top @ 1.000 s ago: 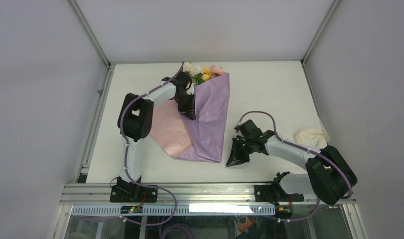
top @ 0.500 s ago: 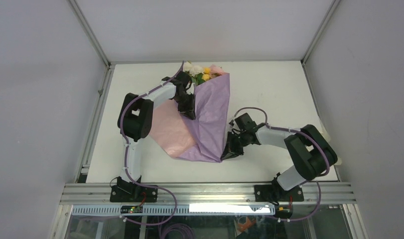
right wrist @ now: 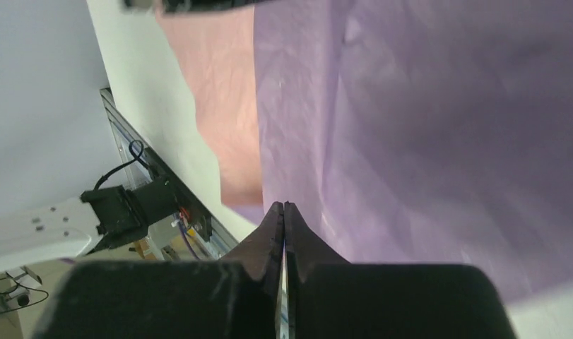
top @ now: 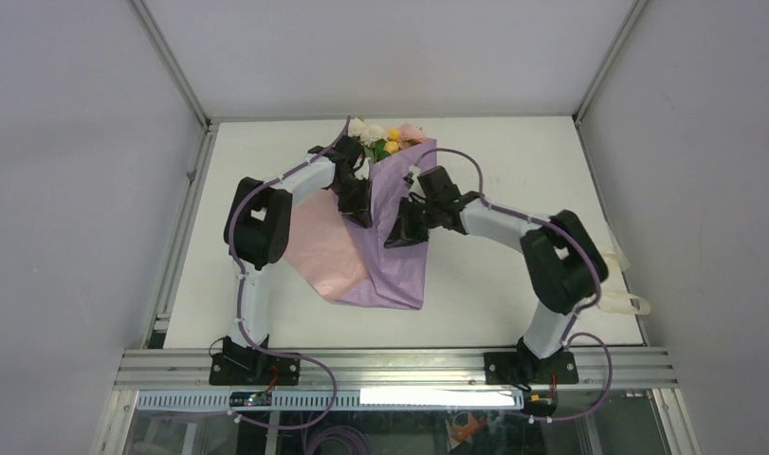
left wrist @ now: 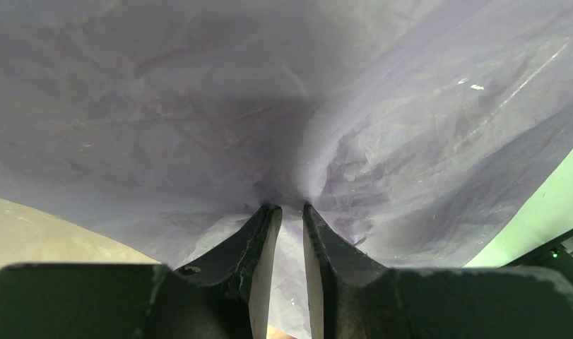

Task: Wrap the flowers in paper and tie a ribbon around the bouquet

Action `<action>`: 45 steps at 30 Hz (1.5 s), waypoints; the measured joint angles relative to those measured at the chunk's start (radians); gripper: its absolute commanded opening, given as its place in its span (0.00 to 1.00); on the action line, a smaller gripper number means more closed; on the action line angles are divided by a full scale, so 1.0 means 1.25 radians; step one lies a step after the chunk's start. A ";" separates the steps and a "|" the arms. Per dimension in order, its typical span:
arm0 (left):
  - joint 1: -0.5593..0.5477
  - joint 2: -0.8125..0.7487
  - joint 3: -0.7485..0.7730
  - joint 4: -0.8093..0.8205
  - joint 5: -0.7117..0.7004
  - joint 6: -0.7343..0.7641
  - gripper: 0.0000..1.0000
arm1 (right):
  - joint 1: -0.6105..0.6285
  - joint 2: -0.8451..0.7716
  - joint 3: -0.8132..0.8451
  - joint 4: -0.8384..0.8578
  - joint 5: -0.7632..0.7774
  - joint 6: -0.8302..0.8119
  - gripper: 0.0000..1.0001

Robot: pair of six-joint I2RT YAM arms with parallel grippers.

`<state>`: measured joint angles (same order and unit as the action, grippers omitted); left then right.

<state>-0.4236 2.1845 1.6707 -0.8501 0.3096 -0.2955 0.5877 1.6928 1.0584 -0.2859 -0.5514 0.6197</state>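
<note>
The paper (top: 405,256) lies on the table with its lilac face folded over the flowers (top: 387,138). Its pale pink face (top: 321,248) shows on the left. Yellow, pink and white blooms stick out at the far end. My left gripper (top: 359,210) stands at the fold's left edge. In the left wrist view my left gripper (left wrist: 292,207) has its jaws nearly together and the paper (left wrist: 382,127) puckers between the tips. My right gripper (top: 397,237) hovers shut and empty over the lilac sheet; the right wrist view shows it (right wrist: 283,206) at the paper (right wrist: 424,127). The ribbon (top: 627,304) lies at the right edge, partly behind the right arm.
The white table (top: 503,171) is walled by grey panels on three sides. A metal rail (top: 399,365) with both arm bases runs along the near edge. The left arm's base (right wrist: 124,205) and cables show in the right wrist view.
My right arm has swung left and away from the paper's lower right corner to above the middle of the lilac sheet, still shut. The left gripper has stayed on the fold.
</note>
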 measured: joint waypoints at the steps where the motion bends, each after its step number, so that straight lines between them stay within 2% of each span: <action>1: 0.000 0.000 0.001 -0.001 -0.002 0.000 0.24 | 0.010 0.038 0.016 0.030 -0.003 0.012 0.00; 4: 0.000 0.000 0.005 -0.004 -0.013 0.003 0.27 | 0.055 0.172 0.052 0.105 -0.005 0.055 0.00; 6: 0.001 0.000 0.008 -0.008 -0.016 0.007 0.33 | 0.078 0.233 0.039 0.140 -0.019 0.106 0.00; 8: 0.004 0.000 0.016 -0.018 -0.015 0.017 0.45 | 0.087 0.235 0.015 0.182 -0.029 0.141 0.00; 11: 0.020 -0.006 0.034 -0.038 0.000 0.034 0.69 | 0.088 0.231 -0.011 0.221 -0.026 0.176 0.00; 12: 0.033 -0.015 0.042 -0.047 0.014 0.041 0.73 | 0.088 0.231 -0.015 0.228 -0.027 0.186 0.00; 17: 0.143 -0.095 0.087 -0.121 0.050 0.105 0.81 | 0.091 0.231 -0.016 0.244 0.000 0.213 0.00; 20: 0.247 -0.157 0.083 -0.174 0.004 0.154 0.94 | 0.096 0.236 0.000 0.238 0.024 0.222 0.00; 22: 0.313 -0.189 0.044 -0.192 -0.039 0.174 0.99 | 0.097 0.248 0.020 0.236 0.036 0.227 0.00; 25: 0.366 -0.200 -0.023 -0.218 -0.090 0.183 0.99 | 0.097 0.277 0.066 0.232 0.051 0.234 0.00; 31: 0.344 -0.175 -0.080 -0.242 -0.145 0.172 0.99 | 0.097 0.331 0.161 0.228 0.106 0.232 0.00; 36: 0.363 -0.127 -0.069 -0.240 -0.175 0.137 0.99 | 0.097 0.343 0.184 0.234 0.133 0.231 0.00; 45: 0.378 0.013 0.059 -0.265 -0.184 0.104 0.98 | 0.097 0.343 0.174 0.257 0.130 0.220 0.00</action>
<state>0.0494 2.2005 1.7447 -1.1809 0.0795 -0.1658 0.7086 2.1216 1.2758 0.0349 -0.3893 0.8944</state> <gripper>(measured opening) 0.990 0.004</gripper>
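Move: For the shut right hand, the spot to press on the purple flap's left edge lies about 7 cm to its left, 2 cm back and 8 cm below, with the left fingers some 10 cm ahead and 8 cm to its left. The left hand still has that flap edge at its fingertips; its next goal, the pink paper's left corner, is roughly 23 cm to its left, 2 cm back and barely lower. The flower heads lie about 25 cm ahead of the left hand and 6 cm right. The right hand drops about 8 cm while going left, sets its shut fingertips on the purple flap near its left edge, then keeps them down and drags the paper forward and some left, turning slightly clockwise. Meanwhile the left hand opens wide and lets go of the flap, arcs up about 10 cm and across to the left, then sinks with a roughly 20-degree counter-clockwise turn and creeps forward, spread fingers straddling the pink paper's edge by its left corner. ##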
